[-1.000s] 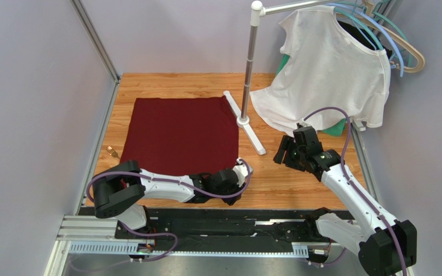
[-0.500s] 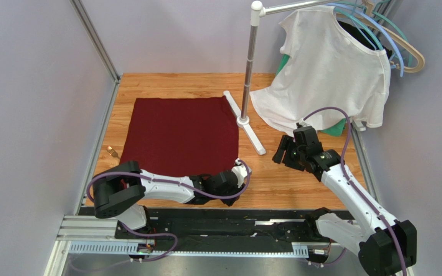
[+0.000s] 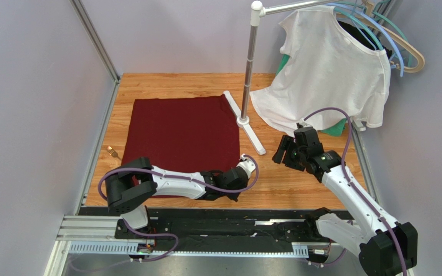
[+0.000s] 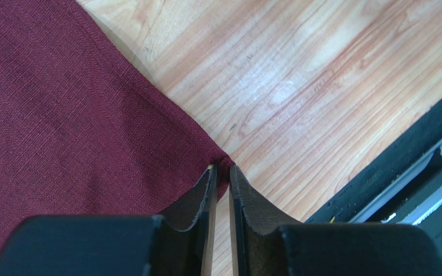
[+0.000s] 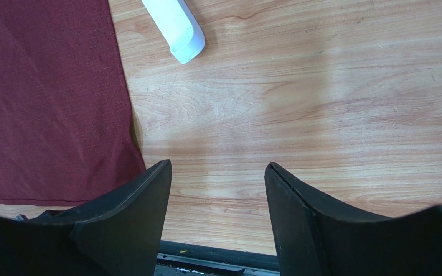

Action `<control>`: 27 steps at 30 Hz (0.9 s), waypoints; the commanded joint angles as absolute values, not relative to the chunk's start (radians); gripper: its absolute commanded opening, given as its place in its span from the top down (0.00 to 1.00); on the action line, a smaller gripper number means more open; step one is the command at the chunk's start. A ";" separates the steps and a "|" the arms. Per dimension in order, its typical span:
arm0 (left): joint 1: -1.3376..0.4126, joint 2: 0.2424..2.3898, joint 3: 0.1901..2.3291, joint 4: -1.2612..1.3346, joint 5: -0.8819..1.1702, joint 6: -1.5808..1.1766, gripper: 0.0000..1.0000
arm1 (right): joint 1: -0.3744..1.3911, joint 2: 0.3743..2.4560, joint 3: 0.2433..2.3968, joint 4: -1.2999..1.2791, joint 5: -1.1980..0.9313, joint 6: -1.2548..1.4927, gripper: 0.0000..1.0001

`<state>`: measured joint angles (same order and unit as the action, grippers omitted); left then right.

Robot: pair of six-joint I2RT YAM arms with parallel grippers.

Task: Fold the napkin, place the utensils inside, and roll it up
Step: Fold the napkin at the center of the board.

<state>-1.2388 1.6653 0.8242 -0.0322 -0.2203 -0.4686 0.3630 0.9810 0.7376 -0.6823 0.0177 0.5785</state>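
The dark maroon napkin lies flat on the wooden table. My left gripper is down at its near right corner. In the left wrist view the jaws stand almost together, and the napkin's corner tip is pinched between the fingertips. My right gripper hovers open over bare wood right of the napkin, with nothing between its fingers; the napkin's edge lies to its left. One small gold utensil lies just off the napkin's left edge.
A garment rack's pole and white base bar stand right of the napkin, the bar's end close to its edge. A white T-shirt hangs on hangers at the back right. A black rail runs along the near edge.
My left arm has slid a little to the right and its jaws have narrowed onto the napkin's corner. The right arm has barely moved.
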 commanded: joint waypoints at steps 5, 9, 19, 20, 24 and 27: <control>-1.249 1.695 0.802 -0.216 -0.278 -0.563 1.00 | 0.359 0.969 0.750 -0.643 0.014 0.574 0.35; -1.255 1.628 0.715 -0.221 -0.278 -0.646 1.00 | 0.359 0.982 0.749 -0.629 0.014 0.574 0.35; -1.269 1.390 0.562 -0.290 -0.322 -0.750 1.00 | 0.359 1.003 0.736 -0.600 -0.025 0.581 0.35; -1.270 1.378 0.554 -0.291 -0.321 -0.750 1.00 | 0.359 1.003 0.733 -0.595 -0.025 0.583 0.35; -1.272 1.304 0.522 -0.308 -0.316 -0.755 1.00 | 0.359 1.008 0.727 -0.589 -0.025 0.584 0.35; -1.276 1.247 0.508 -0.356 -0.318 -0.778 1.00 | 0.359 1.011 0.726 -0.588 -0.025 0.584 0.35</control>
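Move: The napkin's near right corner is right at the left gripper's fingertips, between the half-closed pads. From that gripper, the napkin's middle lies roughly 21 cm ahead and 19 cm to the left, the stand foot's near end about 18 cm ahead and 8 cm to the right, and the table's near edge some 3 cm back. From the right hand the napkin corner lies about 15 cm left, 9 cm back and 10 cm down. Shut the left gripper fully on the napkin's near right corner where it is. Once it is pinched, keep low and level and drag the corner about 10 cm left along the table's near edge, drawing it some 3 cm back as well, while turning the wrist about 15 degrees counter-clockwise. ##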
